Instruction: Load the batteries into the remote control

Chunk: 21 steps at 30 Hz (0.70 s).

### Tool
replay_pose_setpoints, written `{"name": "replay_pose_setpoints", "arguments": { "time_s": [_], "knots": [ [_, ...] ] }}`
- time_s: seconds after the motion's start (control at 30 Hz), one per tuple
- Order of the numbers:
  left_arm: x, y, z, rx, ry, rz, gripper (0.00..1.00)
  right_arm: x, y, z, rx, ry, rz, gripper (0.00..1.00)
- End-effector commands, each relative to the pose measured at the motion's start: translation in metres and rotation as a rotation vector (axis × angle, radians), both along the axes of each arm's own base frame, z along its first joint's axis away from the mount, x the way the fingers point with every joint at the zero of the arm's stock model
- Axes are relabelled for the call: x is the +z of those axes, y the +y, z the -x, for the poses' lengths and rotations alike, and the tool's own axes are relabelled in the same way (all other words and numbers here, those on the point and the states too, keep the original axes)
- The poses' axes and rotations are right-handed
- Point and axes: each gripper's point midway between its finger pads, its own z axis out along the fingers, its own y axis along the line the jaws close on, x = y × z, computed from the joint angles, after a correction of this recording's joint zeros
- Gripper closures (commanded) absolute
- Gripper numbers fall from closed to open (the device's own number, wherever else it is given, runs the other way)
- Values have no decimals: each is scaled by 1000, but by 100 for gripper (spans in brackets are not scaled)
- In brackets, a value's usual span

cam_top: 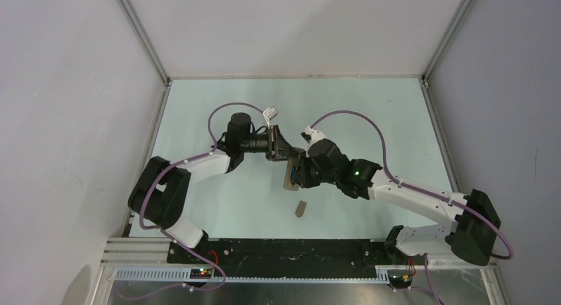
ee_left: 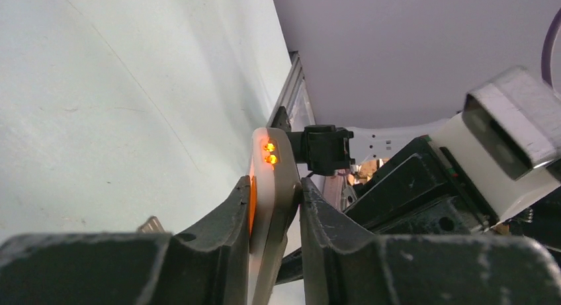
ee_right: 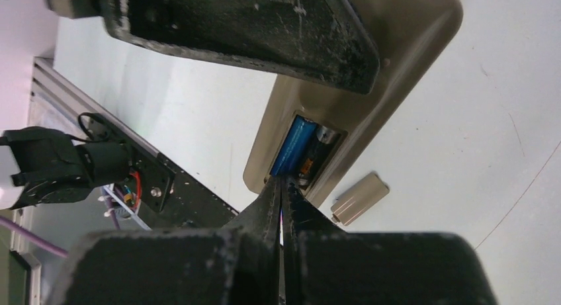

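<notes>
My left gripper (ee_left: 274, 209) is shut on the remote control (ee_left: 270, 179), which shows edge-on between the jaws with two orange lights on it. From above, the remote control (cam_top: 289, 179) hangs between the two grippers over the table. In the right wrist view its beige back (ee_right: 403, 67) faces me with the battery bay uncovered. A blue battery (ee_right: 293, 146) lies in the bay, and a darker battery (ee_right: 316, 153) lies beside it, partly hidden. My right gripper (ee_right: 281, 184) is shut, with its tips at the near end of the blue battery.
The small beige cover piece (ee_right: 358, 198) lies flat on the table, just beside the remote; from above the cover piece (cam_top: 301, 208) sits toward the arm bases. The table's metal frame (cam_top: 162, 100) and walls enclose the pale work surface.
</notes>
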Motion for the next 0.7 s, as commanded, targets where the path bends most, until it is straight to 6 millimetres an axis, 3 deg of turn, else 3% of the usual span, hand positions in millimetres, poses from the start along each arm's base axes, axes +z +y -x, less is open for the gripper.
{"name": "replay_pose_setpoints", "arguments": {
  "time_s": [0.0,0.13,0.27,0.4,0.5,0.67],
  "knots": [
    [52,-6,39,-143,-5,107,100,45,2,-4,-3,-112,-103,97],
    [60,-6,37,-129,-28,115,100,93,-13,11,-9,-209,-205,90],
    [71,-5,39,-125,-63,128,100,109,-43,11,-164,-201,-252,83],
    [80,-2,43,-112,-116,138,100,104,-72,9,-299,-170,-236,81],
    [90,4,50,-100,-178,152,100,90,-86,10,-359,-132,-183,78],
    [101,16,62,-54,-289,162,100,53,-97,13,-402,-35,-62,62]
  ]
}}
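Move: The battery cover lies flat on the table about 5 cm back and 3 cm to the right of the right hand, roughly 14 cm below. The remote, gripped by the left hand, has its middle some 4 cm ahead of the right hand at its height; the blue battery, already in its bay, is centred 2 cm ahead. From the left hand the cover lies about 12 cm back, 3 cm right and 15 cm down. Up and away to the right goes the right hand: its shut fingertips come clear of the battery bay, climb about 12 cm, then swing some 8 cm right and sink slightly, turning clockwise while the fingers part to about a third. The left hand keeps its grip on the remote's far end and carries it up about 8 cm and back 5. ##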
